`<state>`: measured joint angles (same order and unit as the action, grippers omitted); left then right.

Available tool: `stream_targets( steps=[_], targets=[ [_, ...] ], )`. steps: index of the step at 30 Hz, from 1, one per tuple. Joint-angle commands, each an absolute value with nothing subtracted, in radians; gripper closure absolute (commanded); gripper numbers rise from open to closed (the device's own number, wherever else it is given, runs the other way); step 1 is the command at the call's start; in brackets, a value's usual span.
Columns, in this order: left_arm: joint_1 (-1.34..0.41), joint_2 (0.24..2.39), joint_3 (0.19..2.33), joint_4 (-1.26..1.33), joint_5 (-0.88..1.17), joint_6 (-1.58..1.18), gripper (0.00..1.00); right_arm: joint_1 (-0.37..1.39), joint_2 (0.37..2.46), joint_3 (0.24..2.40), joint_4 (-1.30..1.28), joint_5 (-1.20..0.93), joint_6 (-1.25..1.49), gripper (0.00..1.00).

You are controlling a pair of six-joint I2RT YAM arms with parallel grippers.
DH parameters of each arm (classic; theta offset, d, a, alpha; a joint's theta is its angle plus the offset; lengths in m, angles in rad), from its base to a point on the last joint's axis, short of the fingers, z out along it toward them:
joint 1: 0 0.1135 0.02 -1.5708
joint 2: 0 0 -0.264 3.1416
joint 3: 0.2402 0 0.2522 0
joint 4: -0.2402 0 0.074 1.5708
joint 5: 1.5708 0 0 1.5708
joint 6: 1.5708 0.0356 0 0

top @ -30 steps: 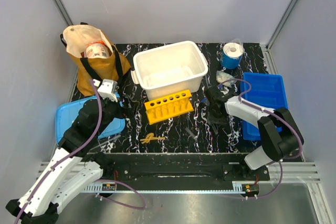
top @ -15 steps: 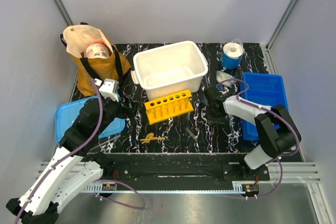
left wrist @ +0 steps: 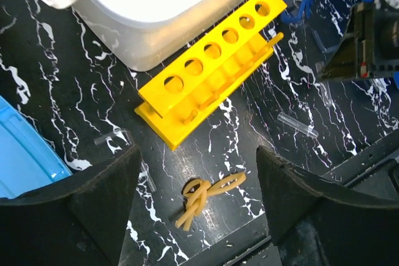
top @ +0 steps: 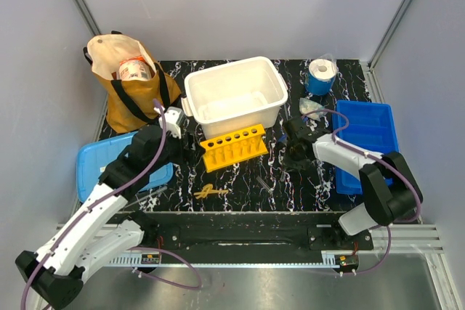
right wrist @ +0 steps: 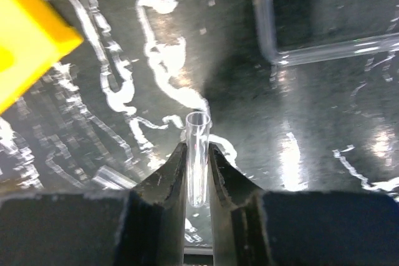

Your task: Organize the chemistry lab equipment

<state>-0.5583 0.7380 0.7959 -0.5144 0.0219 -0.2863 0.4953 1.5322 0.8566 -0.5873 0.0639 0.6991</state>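
Note:
My right gripper (right wrist: pixel 197 151) is shut on a thin clear tube (right wrist: pixel 198 128), low over the black marbled table, right of the yellow rack (top: pixel 234 147). From above, that gripper (top: pixel 296 153) sits beside the blue tray (top: pixel 367 143). One bent clear tube lies just beyond it. My left gripper (left wrist: pixel 198 172) hangs open above the yellow-orange knotted piece (left wrist: pixel 209 197), which lies flat on the table well below the fingers. A loose tube (left wrist: pixel 298 126) lies right of it. The safety glasses (top: pixel 312 109) rest behind the right gripper.
A white tub (top: pixel 234 96) stands behind the yellow rack (left wrist: pixel 212 73). The brown bag (top: pixel 127 85) is at the back left, a blue lid (top: pixel 98 161) at the left edge, and a blue roll (top: pixel 320 74) at the back right. Another short tube (left wrist: pixel 112 136) lies by the left finger.
The left arm has shifted slightly right. The right gripper's jaws have closed onto the clear tube.

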Motion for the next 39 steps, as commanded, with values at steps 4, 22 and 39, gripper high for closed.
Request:
stream_targets(
  steps=[4, 22, 39],
  targets=[
    [-0.563, 0.784, 0.871, -0.483, 0.09, -0.334, 0.23, 0.492, 1.442, 0.827, -0.463, -0.04, 0.88, 0.83],
    [-0.8, 0.989, 0.847, -0.177, -0.021, -0.463, 0.31, 0.492, 1.125, 0.664, -0.039, -0.222, 1.408, 0.83],
    [-0.986, 1.242, 0.94, 0.06, -0.107, -0.459, 0.44, 0.492, 1.02, 0.591, 0.097, -0.213, 1.571, 0.83]
  ],
)
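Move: The test tube, already pinched in the right fingertips near the table, lies about 29 cm to the right of the left hand, 2 cm ahead and 20 cm below. From the left hand the yellow rack is 12 cm right, 7 cm ahead and 18 cm down. The left gripper is thus about 29 cm left of the right hand, 2 cm back and 20 cm up; the rack is 17 cm left and 5 cm ahead, the loose tube 7 cm left and 5 cm back. Up first and foremost, about 17 cm, and some 9 cm left, the right hand carries the pinched tube towards the left gripper, its down-pointing fingers swinging round by roughly 60 degrees to point left. The left hand sweeps right over the rack to meet the tube, turning slightly clockwise, its fingers narrowing but still open. ##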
